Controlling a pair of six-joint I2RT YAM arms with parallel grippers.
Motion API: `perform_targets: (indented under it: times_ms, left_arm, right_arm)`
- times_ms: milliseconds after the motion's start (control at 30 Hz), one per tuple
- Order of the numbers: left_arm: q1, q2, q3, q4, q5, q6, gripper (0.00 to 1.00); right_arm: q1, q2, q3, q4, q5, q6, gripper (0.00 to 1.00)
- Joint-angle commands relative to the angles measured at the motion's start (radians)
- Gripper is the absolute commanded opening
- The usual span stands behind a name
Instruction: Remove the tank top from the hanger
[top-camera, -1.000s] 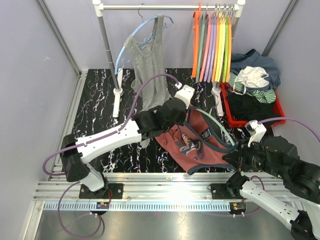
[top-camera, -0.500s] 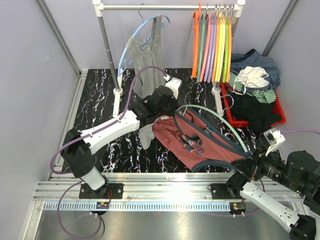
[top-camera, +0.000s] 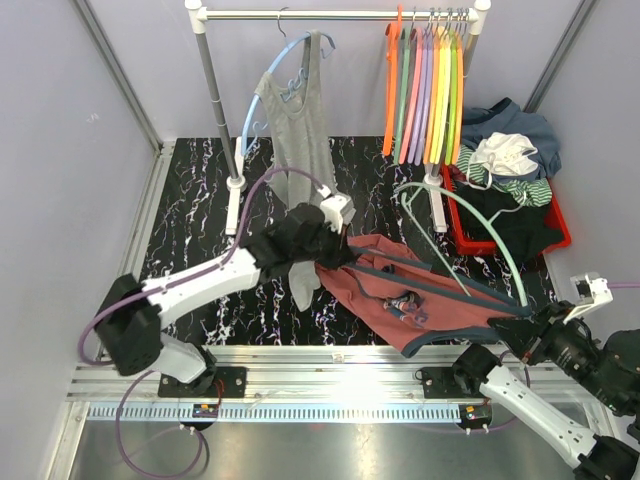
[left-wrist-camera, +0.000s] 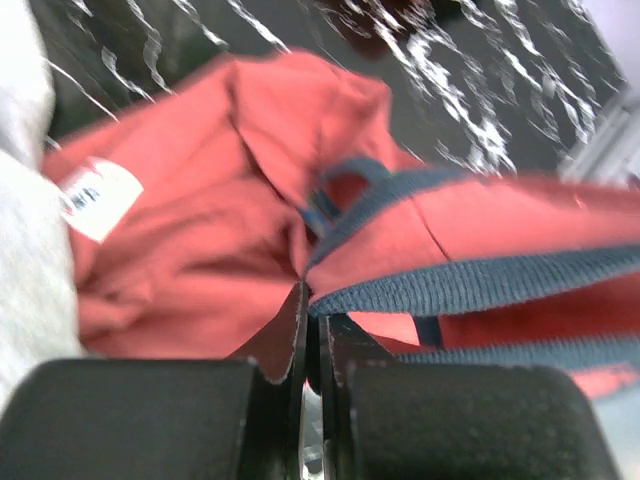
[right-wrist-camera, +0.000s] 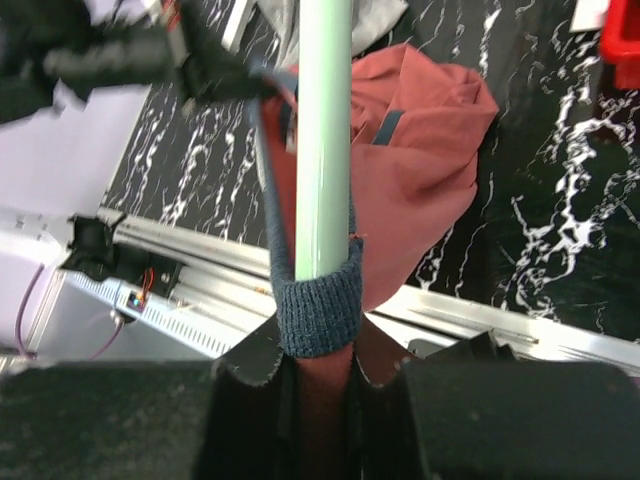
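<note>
A red tank top with navy trim lies stretched across the black marble table. Its navy strap is still looped round the end of a pale green hanger. My right gripper is at the near right, shut on that hanger end with the strap and red fabric bunched at its fingers. My left gripper is at the tank top's left side, shut on the red cloth beside the navy edge. The left gripper has its jaws pressed together.
A grey tank top hangs on a blue hanger from the rack, and its hem drapes by my left arm. Several coloured hangers hang at the right. A red bin of clothes stands at the far right.
My right gripper has pulled the green hanger right. The tank top is stretched out between both grippers. The left gripper has shifted slightly.
</note>
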Motion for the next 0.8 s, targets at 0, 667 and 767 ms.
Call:
perform_targets:
  times_ms: [0, 667, 767]
  left_arm:
    - [-0.058, -0.135, -0.099, -0.013, -0.052, -0.012, 0.0]
    - [-0.4, -0.402, 0.062, -0.359, -0.487, 0.448, 0.99]
    - [-0.503, -0.35, 0.033, -0.311, -0.602, 0.554, 0.99]
  right_arm:
    - [-0.002, -0.017, 0.004, 0.15, 0.128, 0.004, 0.0]
    - [-0.002, 0.343, -0.138, 0.211, -0.653, -0.186, 0.0]
    - [-0.002, 0.379, -0.125, 0.249, -0.722, -0.189, 0.0]
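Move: Out beyond the left hand, still shut on a stretched strap of the red tank top, the green hanger's free end lies about 9 cm ahead, 8 right and 5 above. The red body sags roughly 6 cm back, 12 right and 10 below; the grey top's hem is some 8 cm left, 3 back and 10 below. From the right hand, the left hand is about 18 cm ahead, 25 left and 14 lower, and the hanger's free end 27 ahead, 17 left and 9 lower. Letting go of the strap by opening wide, the left hand draws back about 10 cm and climbs some 12, then sinks a little with its fingers open and its wrist rolled, coming close over the hanger. The right keeps its grip on the hanger and bunched strap, carrying them left towards the left hand and somewhat down, swinging about 30 degrees counter-clockwise while tipping down. ##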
